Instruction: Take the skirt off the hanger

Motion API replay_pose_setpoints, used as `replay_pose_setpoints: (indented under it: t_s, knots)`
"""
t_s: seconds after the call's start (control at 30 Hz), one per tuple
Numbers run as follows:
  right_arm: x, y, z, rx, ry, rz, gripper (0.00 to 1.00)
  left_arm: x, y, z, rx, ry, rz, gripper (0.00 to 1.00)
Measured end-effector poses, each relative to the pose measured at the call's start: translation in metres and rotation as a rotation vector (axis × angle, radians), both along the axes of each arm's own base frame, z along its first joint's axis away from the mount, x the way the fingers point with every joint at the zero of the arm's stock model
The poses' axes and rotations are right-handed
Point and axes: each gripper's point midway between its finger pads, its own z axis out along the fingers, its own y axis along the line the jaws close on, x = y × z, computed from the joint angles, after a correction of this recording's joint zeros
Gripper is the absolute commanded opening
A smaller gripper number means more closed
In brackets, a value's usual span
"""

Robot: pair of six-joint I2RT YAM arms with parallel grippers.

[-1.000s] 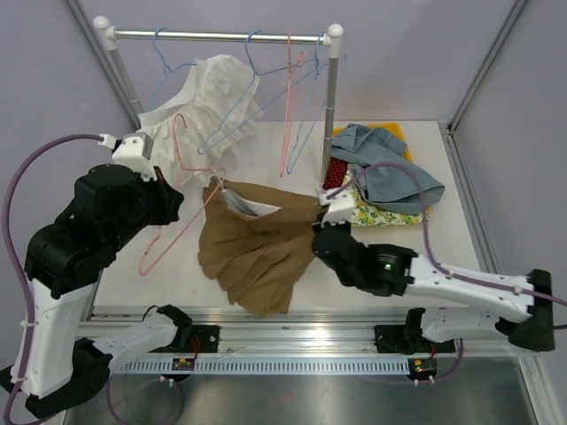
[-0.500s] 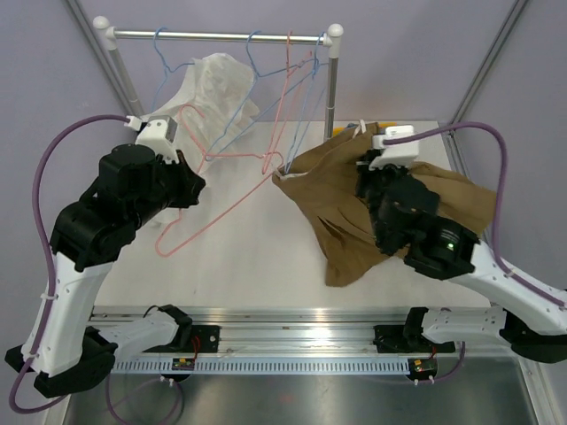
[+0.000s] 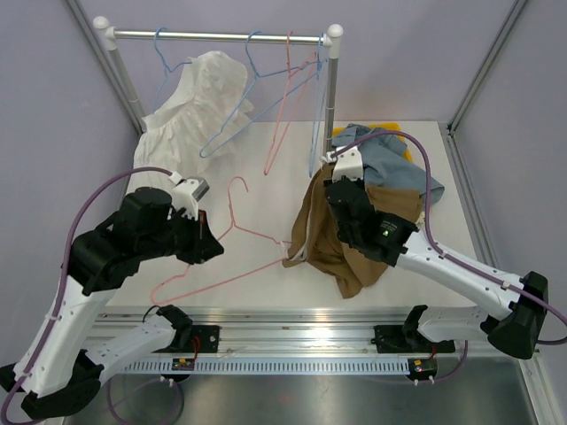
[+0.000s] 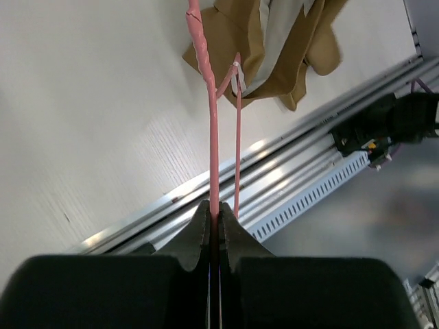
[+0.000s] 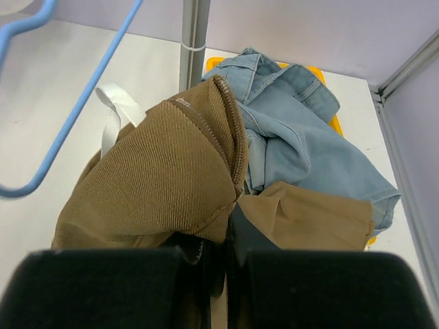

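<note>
The brown skirt (image 3: pixel 350 243) hangs bunched from my right gripper (image 3: pixel 335 184), right of the table's middle. In the right wrist view the gripper (image 5: pixel 221 236) is shut on the skirt's corduroy waistband (image 5: pixel 158 185), with a white hanging loop (image 5: pixel 113 103) beside it. My left gripper (image 3: pixel 211 246) is shut on the pink hanger (image 3: pixel 235 266), which lies low over the table. In the left wrist view the fingers (image 4: pixel 199 226) clamp the hanger wire (image 4: pixel 212 137). Its far end reaches the skirt's edge (image 4: pixel 274 55). I cannot tell whether they are still hooked together.
A clothes rack (image 3: pixel 221 35) stands at the back with a white garment (image 3: pixel 195 97) and blue and pink hangers (image 3: pixel 283 97). Its right pole (image 3: pixel 331 88) is close behind my right gripper. A blue denim garment lies on a yellow tray at the back right.
My right arm has risen a little overall with the skirt, and is near the pole. My left arm has dropped towards the front, lowering the pink hanger.
</note>
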Motion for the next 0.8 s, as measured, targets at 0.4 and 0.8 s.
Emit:
replay_pose_setpoints:
  t_s: [0.4, 0.8]
  knots:
    - [0.042, -0.112, -0.095, 0.091, 0.129, -0.359, 0.00, -0.054, 0.014, 0.048, -0.167, -0.097, -0.071, 0.00]
    - [0.057, -0.196, -0.091, 0.229, 0.152, -0.582, 0.00, -0.080, 0.024, 0.065, -0.239, -0.106, -0.077, 0.00]
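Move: The right hand holds the brown skirt up by its waist. The yellow bin it is taken to lies about 19 cm ahead and 12 cm to its right, some 26 cm lower, with the denim jacket heaped on top, roughly 15 cm ahead and 14 cm right. The rack's right post stands about 19 cm straight ahead, and a blue hanger hangs 9 cm ahead and 7 cm left. From the left hand, which grips the pink hanger, the skirt hangs 25 cm right and 8 cm ahead, lower down. Keeping its pinch on the skirt's waist, the right hand swings about 20 cm to the right while sinking some 10 cm and edging forward towards the right side of the bin, turning clockwise roughly 30 degrees, and only at the very end starts to rise a little. The left hand keeps the pink hanger and draws it back towards its own base and up, away from the skirt, tilting its left side down as it goes. ##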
